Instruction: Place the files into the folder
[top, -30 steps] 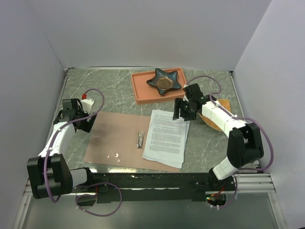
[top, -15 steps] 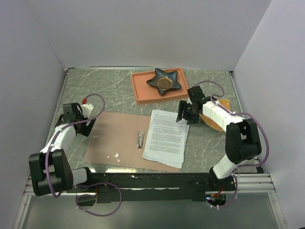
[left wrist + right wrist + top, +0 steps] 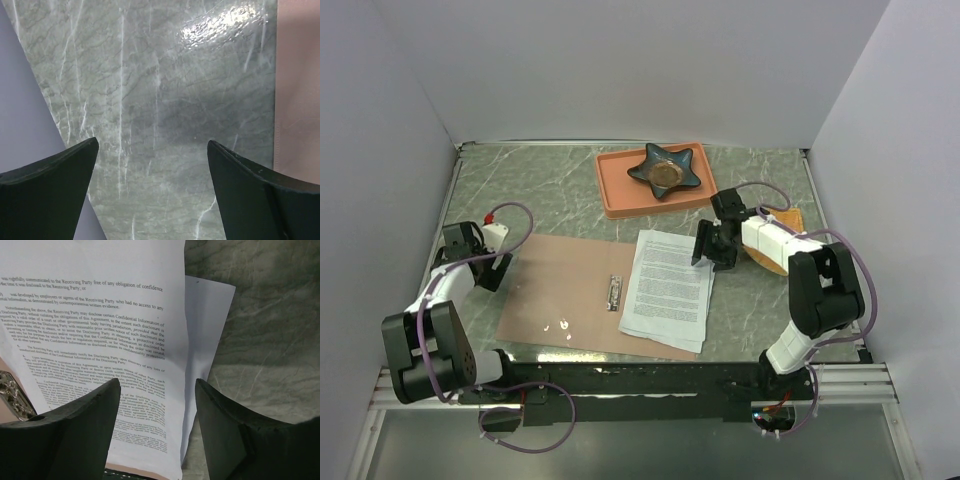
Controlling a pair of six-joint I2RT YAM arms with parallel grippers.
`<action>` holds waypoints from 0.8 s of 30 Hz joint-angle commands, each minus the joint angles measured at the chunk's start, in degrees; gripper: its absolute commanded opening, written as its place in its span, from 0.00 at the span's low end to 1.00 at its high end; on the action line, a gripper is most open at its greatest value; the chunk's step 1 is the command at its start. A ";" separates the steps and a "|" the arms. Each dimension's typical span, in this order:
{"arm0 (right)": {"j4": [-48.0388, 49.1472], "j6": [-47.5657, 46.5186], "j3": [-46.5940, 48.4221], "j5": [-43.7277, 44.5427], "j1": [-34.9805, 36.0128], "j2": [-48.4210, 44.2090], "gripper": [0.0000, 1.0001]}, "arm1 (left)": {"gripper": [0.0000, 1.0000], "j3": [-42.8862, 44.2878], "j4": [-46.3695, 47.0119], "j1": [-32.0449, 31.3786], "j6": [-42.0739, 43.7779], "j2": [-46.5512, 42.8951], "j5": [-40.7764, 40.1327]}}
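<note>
The files [image 3: 668,289] are a few white printed sheets lying on the right half of the open pinkish-brown folder [image 3: 555,290], overhanging its right edge. The silver clip [image 3: 615,292] sits at the folder's spine. My right gripper [image 3: 708,250] is open, low over the sheets' upper right corner; in the right wrist view the files [image 3: 115,340] lie under its spread fingers [image 3: 75,425], with the clip [image 3: 12,395] at the left edge. My left gripper [image 3: 480,273] is open and empty beside the folder's left edge; the left wrist view shows bare table and the folder's edge [image 3: 297,85].
A salmon-orange tray [image 3: 620,190] with a dark star-shaped dish [image 3: 665,170] stands at the back. An orange fan-shaped mat [image 3: 788,228] lies under my right arm. Grey walls close in the left, back and right sides.
My right gripper has moved down and toward the sheets' upper right corner. My left arm has pulled back toward the left wall and nearer the base. The sheets and folder have not moved.
</note>
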 commanded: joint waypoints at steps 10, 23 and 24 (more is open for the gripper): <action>5.76 3.19 -3.51 -3.48 -0.19 0.84 0.63 | 0.96 1.02 4.32 0.18 1.86 7.95 -0.83; 10.94 4.95 -5.89 -11.20 -0.10 -4.69 0.11 | 0.96 -0.74 5.21 -2.18 1.77 9.19 -0.75; 11.65 4.95 -5.89 -12.34 -0.10 -5.65 0.07 | 0.96 -0.74 5.12 -2.36 1.68 9.10 -0.75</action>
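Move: The upper file lies about 2 cm below my right hand, its middle some 9 cm to the left and 6 cm back; its right edge runs just right of my hand point, between the fingers. The open folder's middle is about 25 cm left and 8 cm back, and its metal clip roughly 23 cm left and 7 cm back. The wicker mat sits some 18 cm right and 6 cm ahead. From my left hand the upper file is about 46 cm right and 4 cm back. With my right hand I sink about 2 cm onto the upper file's right edge, then sweep some 2.5 cm left and slightly back, rolling about 10 degrees so the hand's left side rises, while the fingers close almost shut and pinch that edge. My open left hand dips, then goes about 3 cm forward over bare table beside the folder. ##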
